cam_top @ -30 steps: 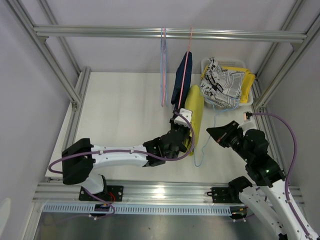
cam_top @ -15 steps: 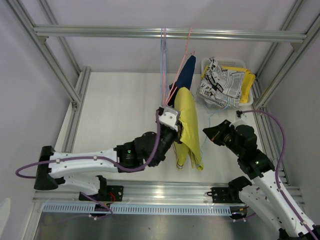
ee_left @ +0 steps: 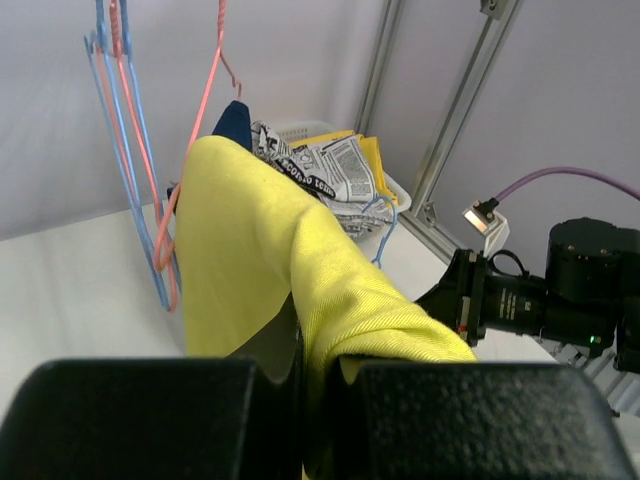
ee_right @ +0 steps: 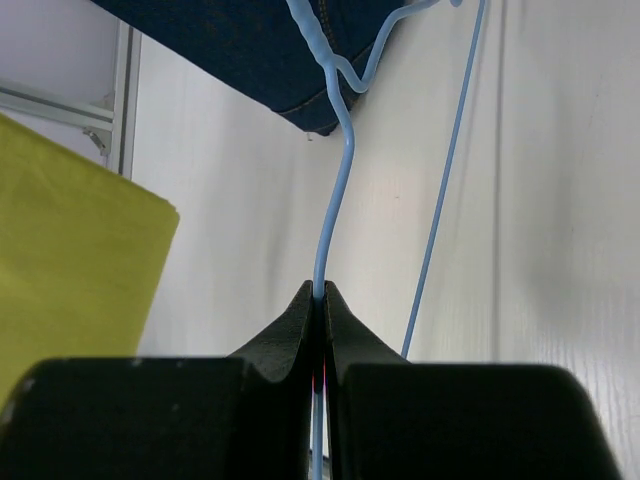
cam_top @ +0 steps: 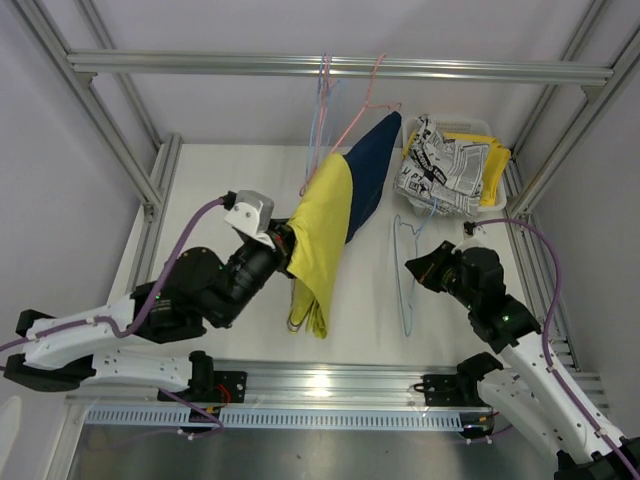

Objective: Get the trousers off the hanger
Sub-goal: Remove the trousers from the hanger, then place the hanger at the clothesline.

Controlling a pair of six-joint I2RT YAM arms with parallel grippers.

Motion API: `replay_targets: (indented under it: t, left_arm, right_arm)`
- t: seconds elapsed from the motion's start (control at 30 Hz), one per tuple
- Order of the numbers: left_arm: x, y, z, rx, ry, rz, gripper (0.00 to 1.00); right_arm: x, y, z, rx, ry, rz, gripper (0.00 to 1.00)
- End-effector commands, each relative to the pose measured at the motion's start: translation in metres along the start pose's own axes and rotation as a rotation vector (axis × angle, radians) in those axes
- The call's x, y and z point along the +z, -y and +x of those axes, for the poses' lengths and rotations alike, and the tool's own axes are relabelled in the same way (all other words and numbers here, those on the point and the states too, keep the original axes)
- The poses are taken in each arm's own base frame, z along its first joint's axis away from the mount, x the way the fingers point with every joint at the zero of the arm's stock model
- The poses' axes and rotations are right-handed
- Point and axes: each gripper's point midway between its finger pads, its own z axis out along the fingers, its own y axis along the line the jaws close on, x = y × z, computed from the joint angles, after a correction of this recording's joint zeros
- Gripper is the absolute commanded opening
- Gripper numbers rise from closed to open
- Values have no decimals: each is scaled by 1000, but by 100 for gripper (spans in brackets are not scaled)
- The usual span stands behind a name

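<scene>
The bright yellow trousers hang in a long fold from my left gripper, which is shut on them high over the table's middle. In the left wrist view the yellow cloth is pinched between the jaws of that gripper. A bare blue hanger lies to their right, apart from the cloth. My right gripper is shut on its wire, seen at the jaw tips. The dark navy trousers hang tilted on a pink hanger from the rail.
A white basket at the back right holds the black-and-white print trousers over yellow-mustard cloth. Empty blue and pink hangers hang from the top rail. Aluminium frame posts border both sides.
My left arm has swung up and to the left, drawing the yellow trousers off the blue hanger. The hanger stays bare in the right gripper. The navy trousers have tilted.
</scene>
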Motion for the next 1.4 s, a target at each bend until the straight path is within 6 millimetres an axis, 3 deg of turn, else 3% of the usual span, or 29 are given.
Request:
replay_targets:
  t: [0.0, 0.27, 0.37, 0.5, 0.63, 0.73, 0.87, 0.97, 1.1, 1.37]
  left_arm:
    - [-23, -7, -53, -136, 89, 60, 1]
    - [-52, -14, -43, -178, 13, 149, 1]
    - [-65, -21, -39, -197, -5, 178, 1]
    - [-79, -23, -24, -209, -53, 223, 1]
    - [-89, -32, -8, -209, -93, 217, 0]
    - [-95, -42, -1, -226, -96, 201, 1]
    - [-101, -47, 18, -237, -116, 202, 1]
    - [-106, -51, 24, -255, -121, 204, 1]
    - [-113, -57, 28, -265, -128, 204, 1]
    - [-113, -60, 49, -254, -172, 183, 1]
  right_arm:
    - [-3, -4, -14, -60, 61, -9, 0]
    - [-32, -2, -34, -177, 112, 45, 0]
    - [-45, -16, -49, -237, 135, 28, 0]
    - [-57, -41, -69, -290, 142, -7, 0]
    - [-77, -87, -96, -321, 176, -119, 0]
    - [-81, -107, -111, -343, 186, -149, 0]
    - [-97, -152, -136, -368, 213, -258, 0]
    - [-94, -172, -141, -374, 195, -312, 0]
    - [-110, -204, -153, -386, 216, -404, 0]
    - [-133, -247, -165, -400, 234, -536, 0]
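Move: The left hand grips the yellow-green trousers, whose middle hangs some 4 cm ahead, 7 cm right and 10 cm below; the navy trousers are roughly 13 cm ahead, 14 cm right and 5 cm lower. From the right hand, holding the empty blue hanger, the rail spot lies about 19 cm ahead, 4 cm left and 42 cm up; the basket is roughly 28 cm ahead, 12 cm right and 12 cm below. Left pulls the trousers about 10 cm left and down; right lifts its hanger 28 cm towards the rail. ##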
